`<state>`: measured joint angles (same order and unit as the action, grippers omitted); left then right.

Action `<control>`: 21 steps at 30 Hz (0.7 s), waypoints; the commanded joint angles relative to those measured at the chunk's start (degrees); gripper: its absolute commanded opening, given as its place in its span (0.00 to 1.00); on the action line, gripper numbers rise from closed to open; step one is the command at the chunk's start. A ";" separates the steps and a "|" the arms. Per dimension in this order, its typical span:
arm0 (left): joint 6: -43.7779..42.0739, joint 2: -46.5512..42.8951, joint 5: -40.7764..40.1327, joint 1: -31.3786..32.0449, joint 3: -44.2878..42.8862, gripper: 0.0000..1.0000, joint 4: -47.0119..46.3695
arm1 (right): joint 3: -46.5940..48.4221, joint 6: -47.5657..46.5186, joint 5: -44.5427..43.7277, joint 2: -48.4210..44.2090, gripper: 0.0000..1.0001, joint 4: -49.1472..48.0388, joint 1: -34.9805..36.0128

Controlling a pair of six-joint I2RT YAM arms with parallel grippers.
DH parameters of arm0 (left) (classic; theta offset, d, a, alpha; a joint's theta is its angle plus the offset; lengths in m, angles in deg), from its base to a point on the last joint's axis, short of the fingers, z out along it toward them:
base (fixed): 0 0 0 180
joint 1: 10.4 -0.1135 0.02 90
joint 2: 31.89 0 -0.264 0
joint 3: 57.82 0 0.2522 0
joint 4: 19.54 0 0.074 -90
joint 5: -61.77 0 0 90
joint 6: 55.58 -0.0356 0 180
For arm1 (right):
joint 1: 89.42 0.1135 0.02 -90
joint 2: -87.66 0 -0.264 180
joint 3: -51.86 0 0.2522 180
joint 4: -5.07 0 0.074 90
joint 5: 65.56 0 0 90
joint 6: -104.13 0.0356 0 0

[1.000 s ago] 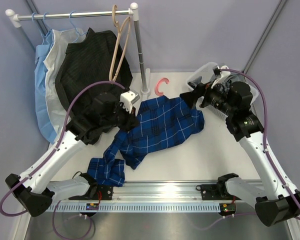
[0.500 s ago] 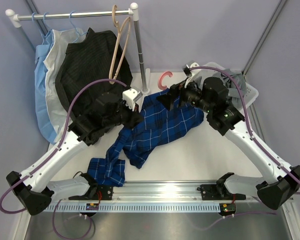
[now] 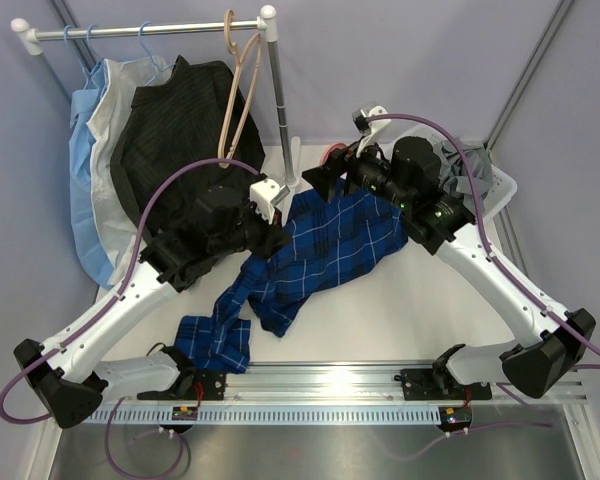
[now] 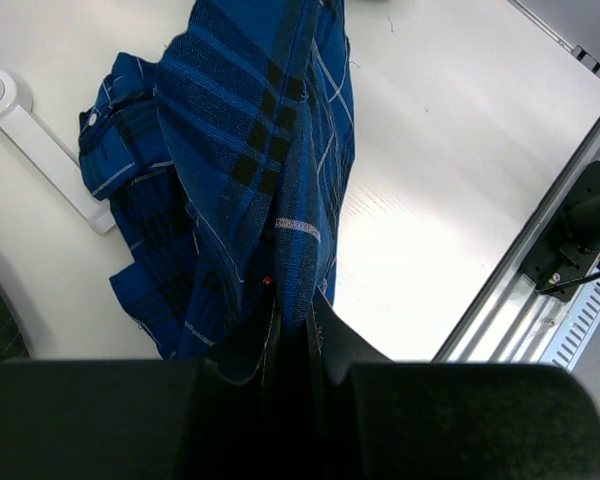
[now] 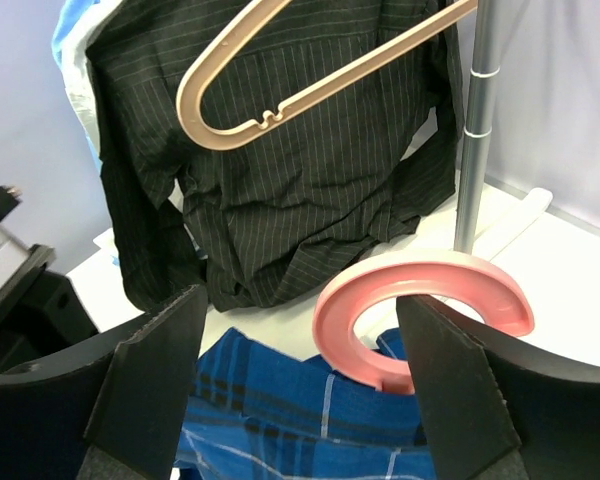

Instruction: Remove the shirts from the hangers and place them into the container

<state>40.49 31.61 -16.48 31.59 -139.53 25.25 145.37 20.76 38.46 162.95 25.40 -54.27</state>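
Observation:
The dark blue plaid shirt (image 3: 325,245) lies spread on the table, one fold raised by my left gripper (image 3: 276,236). In the left wrist view that gripper (image 4: 298,312) is shut on the plaid cloth (image 4: 270,150). The pink hanger's hook (image 5: 420,315) sticks out of the shirt's collar end and sits between the fingers of my open right gripper (image 5: 300,345), which do not touch it. From above, the right gripper (image 3: 325,180) is beside the pink hook (image 3: 330,153). The bare tan hanger (image 3: 242,90) hangs on the rail. The grey shirt (image 3: 472,165) lies in the white container (image 3: 504,188).
A black pinstriped shirt (image 3: 180,130) and light blue and white shirts (image 3: 90,150) hang at the left of the rail. The rail's upright post (image 3: 278,110) and its white foot (image 3: 292,165) stand just left of the pink hook.
My right arm has swung left from the container to the pink hook, and its jaws have narrowed slightly. The left gripper keeps its hold, with the plaid fold drawn a little higher.

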 commanded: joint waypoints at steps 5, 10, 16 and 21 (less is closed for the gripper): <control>-0.18 -1.10 -0.59 0.63 -1.23 0.00 -6.33 | 3.40 -0.48 -1.10 1.44 0.77 -1.73 0.88; -0.44 -1.10 -0.15 0.72 -1.58 0.00 -6.50 | 3.05 -0.57 -1.19 1.79 0.70 -1.73 0.88; -0.70 -0.49 -0.32 1.68 -1.75 0.00 -6.68 | 4.10 -0.48 -1.01 2.76 0.50 -1.91 1.14; -0.79 -0.22 -0.41 1.86 -1.84 0.00 -6.68 | 4.19 -1.01 -1.80 2.85 0.32 -2.00 1.14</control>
<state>40.47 31.61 -16.94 32.75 -139.53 24.11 146.66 20.22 36.82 165.94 25.57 -54.22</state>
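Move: The right hand is just short of the pink hanger's hook: the hook's middle lies about 5 cm ahead and 1 cm to its right, level with it. The rack post stands some 20 cm ahead and 11 cm left, the empty wooden hanger 14 cm ahead, 18 cm left and 12 cm higher. The plaid shirt hangs about 8 cm back, 2 cm right and 18 cm lower. From the left hand the hook is about 15 cm ahead, 12 cm right and 10 cm up. Forward and slightly down, about 2 cm in all, the right hand eases towards the pink hook with hardly any turn of the wrist. Its wide-open fingers close by more than half around the near curve of the hook, one tip on the outside and one in the hook's opening. The left hand stays nearly in place, still gripping the bunched plaid shirt. ##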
